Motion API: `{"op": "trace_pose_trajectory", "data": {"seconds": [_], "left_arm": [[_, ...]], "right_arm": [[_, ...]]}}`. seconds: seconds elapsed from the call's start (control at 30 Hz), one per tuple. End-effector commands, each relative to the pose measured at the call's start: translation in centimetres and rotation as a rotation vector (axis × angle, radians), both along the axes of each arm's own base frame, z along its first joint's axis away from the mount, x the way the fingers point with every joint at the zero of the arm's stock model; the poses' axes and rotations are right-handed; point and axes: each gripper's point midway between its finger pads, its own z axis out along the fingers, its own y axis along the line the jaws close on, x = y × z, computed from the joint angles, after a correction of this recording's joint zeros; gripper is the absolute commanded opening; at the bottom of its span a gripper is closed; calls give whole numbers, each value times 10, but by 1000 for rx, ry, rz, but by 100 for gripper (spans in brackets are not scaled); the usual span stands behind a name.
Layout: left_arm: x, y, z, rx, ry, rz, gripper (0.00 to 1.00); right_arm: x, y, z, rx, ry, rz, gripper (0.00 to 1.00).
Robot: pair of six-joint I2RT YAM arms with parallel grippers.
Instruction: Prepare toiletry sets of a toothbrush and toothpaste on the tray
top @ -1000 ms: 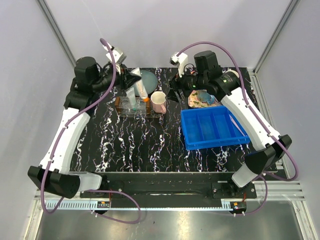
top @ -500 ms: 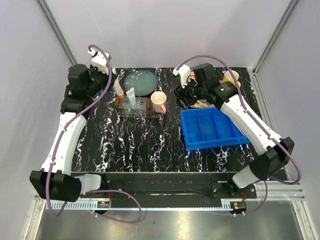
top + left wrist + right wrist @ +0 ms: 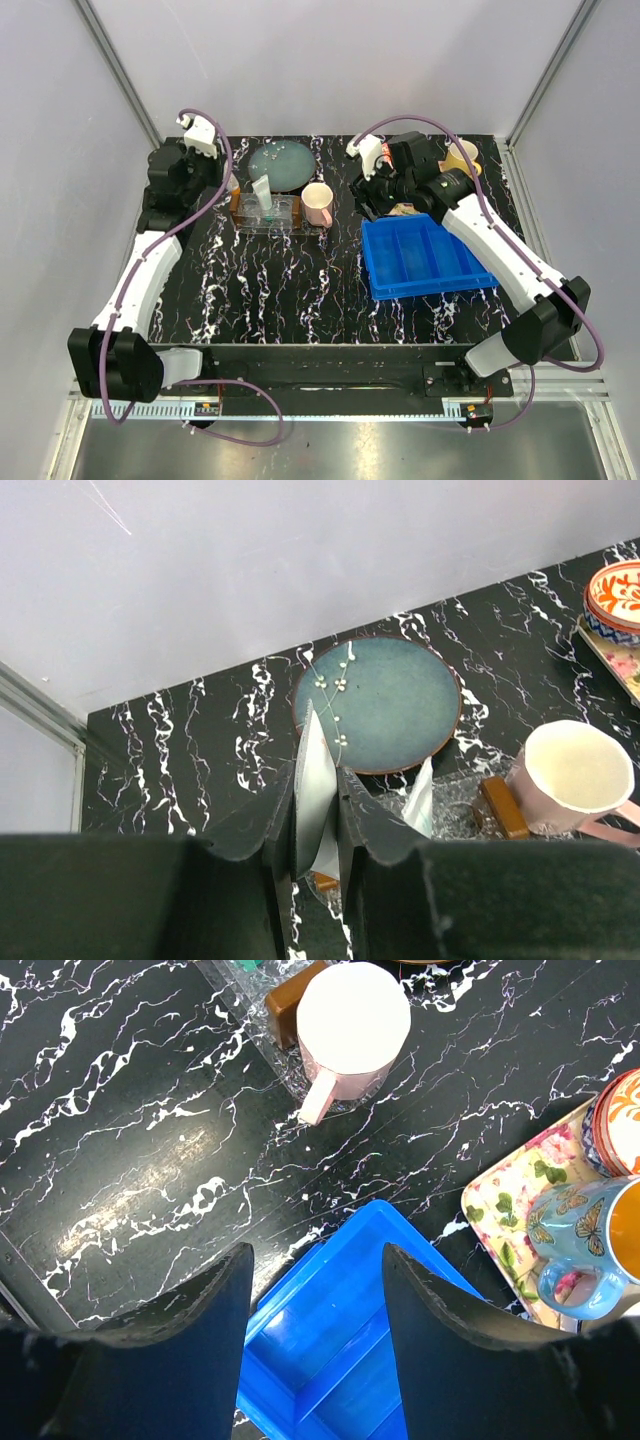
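Note:
My left gripper (image 3: 318, 810) is shut on a white toothpaste tube (image 3: 313, 780), which stands up between the jaws. In the top view this gripper (image 3: 224, 182) hangs just left of the clear tray (image 3: 287, 216). A second toothpaste tube (image 3: 262, 192) with teal markings stands upright in the tray, also seen as the white tube (image 3: 420, 798) beside the tray's brown end (image 3: 500, 806). My right gripper (image 3: 315, 1270) is open and empty above the blue bin's corner (image 3: 340, 1290). No toothbrush shows in any view.
A pink mug (image 3: 318, 203) stands at the tray's right end. A teal plate (image 3: 280, 163) lies behind the tray. The blue bin (image 3: 425, 255) sits right of centre. Behind it a patterned tray (image 3: 510, 1210) carries a butterfly mug (image 3: 590, 1245) and an orange bowl (image 3: 620, 1125).
My left gripper has swung left and down from above the tray, carrying the toothpaste tube with it. My right gripper has shifted over the bin's back left corner and its jaws have narrowed somewhat.

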Motion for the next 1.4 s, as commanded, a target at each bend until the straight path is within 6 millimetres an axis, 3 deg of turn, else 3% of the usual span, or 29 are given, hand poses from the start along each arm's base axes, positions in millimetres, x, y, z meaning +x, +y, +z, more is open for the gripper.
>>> {"op": "trace_pose_trajectory", "data": {"seconds": [0.0,0.7,1.37], "left_arm": [[15,8,43,-25,-205,43,0],[34,-14,-17,30,-190,-100,0],[40,-26,-56,70,-98,-214,0]], "right_arm": [[8,-5,18,22,-83,-21,59],[10,-6,7,16,-57,-29,59],[9,-7,7,20,-59,-26,59]]}}
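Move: The left hand already holds the orange-capped toothpaste. The wood-ended holder on the clear tray lies about 5 cm ahead of it, 8 cm to its right and some 25 cm below. The other toothpaste, standing in the holder, is about 6 cm ahead and 10 cm right; the pink mug is 5 cm ahead and 23 cm right, and the green plate 17 cm ahead and 12 cm right. From the right hand, the holder is roughly 12 cm ahead and 24 cm left. Still pinching the toothpaste with its cap end hanging down, the left hand first eases forward over the table. It then sinks mostly straight down towards the wood-ended holder, about 7 cm in all with some 3.5 cm forward, drifting slightly right late on while the wrist turns about 10 degrees clockwise. The fingers keep their grip. ##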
